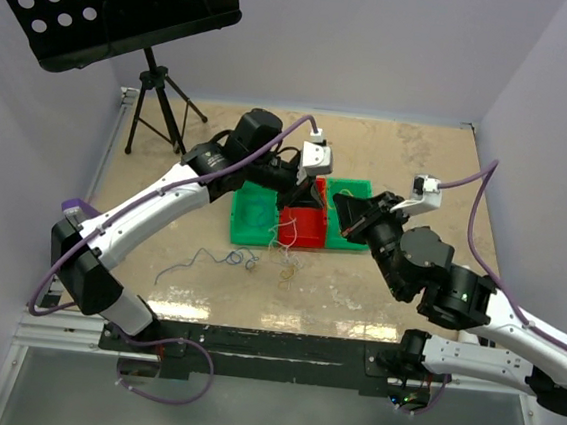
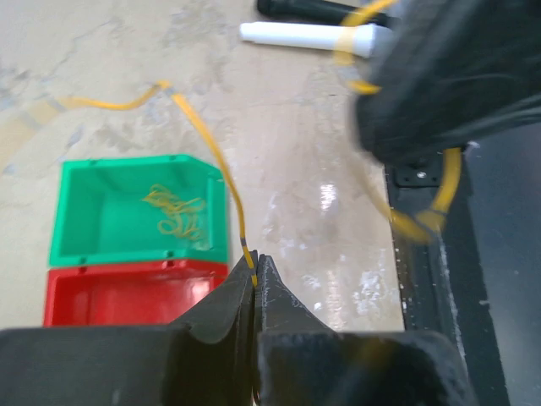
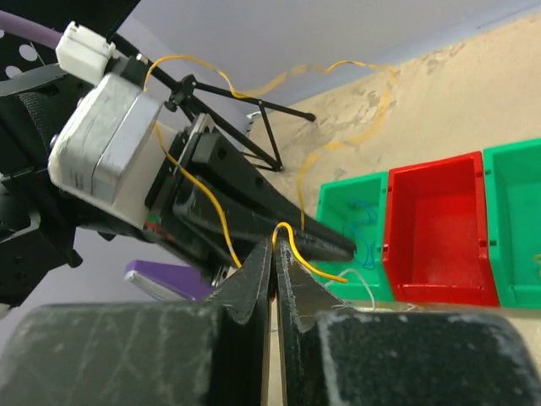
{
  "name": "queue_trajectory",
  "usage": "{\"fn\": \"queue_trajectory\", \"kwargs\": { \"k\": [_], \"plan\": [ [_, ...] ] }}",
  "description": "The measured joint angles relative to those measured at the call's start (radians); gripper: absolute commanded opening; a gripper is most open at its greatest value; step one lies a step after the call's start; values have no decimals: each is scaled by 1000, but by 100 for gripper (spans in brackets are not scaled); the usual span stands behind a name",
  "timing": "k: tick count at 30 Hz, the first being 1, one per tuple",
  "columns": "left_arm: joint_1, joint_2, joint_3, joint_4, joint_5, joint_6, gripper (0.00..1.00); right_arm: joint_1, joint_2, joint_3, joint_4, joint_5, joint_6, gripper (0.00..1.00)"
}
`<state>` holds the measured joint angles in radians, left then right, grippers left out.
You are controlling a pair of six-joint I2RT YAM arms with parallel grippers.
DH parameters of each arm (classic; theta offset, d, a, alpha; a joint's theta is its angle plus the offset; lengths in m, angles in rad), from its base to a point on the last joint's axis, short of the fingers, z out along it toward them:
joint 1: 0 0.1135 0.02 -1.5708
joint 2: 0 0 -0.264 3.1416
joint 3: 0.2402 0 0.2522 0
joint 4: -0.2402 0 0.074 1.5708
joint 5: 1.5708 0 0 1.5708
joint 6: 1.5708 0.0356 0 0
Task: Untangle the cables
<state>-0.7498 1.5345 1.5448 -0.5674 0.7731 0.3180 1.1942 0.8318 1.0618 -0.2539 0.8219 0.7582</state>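
A thin yellow cable point(image 2: 242, 237) is pinched at the tips of my left gripper point(image 2: 254, 269), which is shut on it, and runs off through the air. My right gripper point(image 3: 275, 241) is shut on the same yellow cable point(image 3: 282, 225), which arches over its tips just in front of the left gripper point(image 3: 254, 199). In the top view the left gripper point(image 1: 317, 194) and the right gripper point(image 1: 343, 216) meet above the bins. A blue cable point(image 1: 214, 258) and a small white and gold tangle point(image 1: 284, 261) lie on the table in front of the bins.
A green bin point(image 1: 253, 217), a red bin point(image 1: 304, 230) and a second green bin point(image 1: 354, 194) stand side by side. One green bin holds yellow wires point(image 2: 176, 211), the other blue wires point(image 3: 362, 222). A music stand point(image 1: 113, 0) on a tripod stands at the back left.
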Motion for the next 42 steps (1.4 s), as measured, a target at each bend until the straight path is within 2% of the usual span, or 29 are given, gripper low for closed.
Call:
{"fn": "queue_trajectory", "kwargs": {
  "k": [2,3,5,7,11,16,21,27,33,42],
  "plan": [
    [24,-3,-3,22,-36,-21,0,0,-4,-3,-17,-3,22,16],
    [30,-3,-3,34,-53,-29,0,0,-3,-2,-25,-2,32,24],
    [34,-5,-3,53,-77,-39,0,0,0,3,-42,0,43,44],
    [34,-5,-2,71,-92,-48,0,0,6,10,-54,5,51,70],
    [34,4,14,82,-101,-66,0,0,16,23,-77,7,53,87],
    [34,24,35,103,-100,-104,0,0,-5,-30,-72,-28,47,87],
    [34,17,35,133,-100,-129,0,0,-60,-182,-36,-138,17,83],
    [34,-4,35,133,-93,-146,0,0,-64,-310,50,-212,6,89],
    [34,-11,41,125,-69,-162,0,1,13,-412,235,-237,-29,92],
    [17,-34,77,91,-44,-169,0,1,167,-413,423,-149,-85,91]
  ]
}}
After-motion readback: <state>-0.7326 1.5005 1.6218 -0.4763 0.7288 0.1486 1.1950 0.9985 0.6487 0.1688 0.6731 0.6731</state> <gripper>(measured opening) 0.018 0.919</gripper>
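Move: The white loop that the right hand goes for hangs about 25 cm below it, some 8 cm to its left and 3 cm farther out. From the right hand, the red box lies about 10 cm ahead, 5 cm left and 36 cm down; at that same depth, the blue tangle is roughly 17 cm left and 1 cm back. From the left hand, still holding the yellow cable, the loop is about 5 cm left, 2 cm ahead and 16 cm below. Opening wide first, almost in place, the right hand lets go of the yellow cable, then sinks about 15 cm and swings some 7 cm left, beneath the left hand and towards the hanging white loop, tilting its left side down. The left hand keeps its shut grip on the yellow cable and climbs about 6 cm, easing forward and then mostly back. ##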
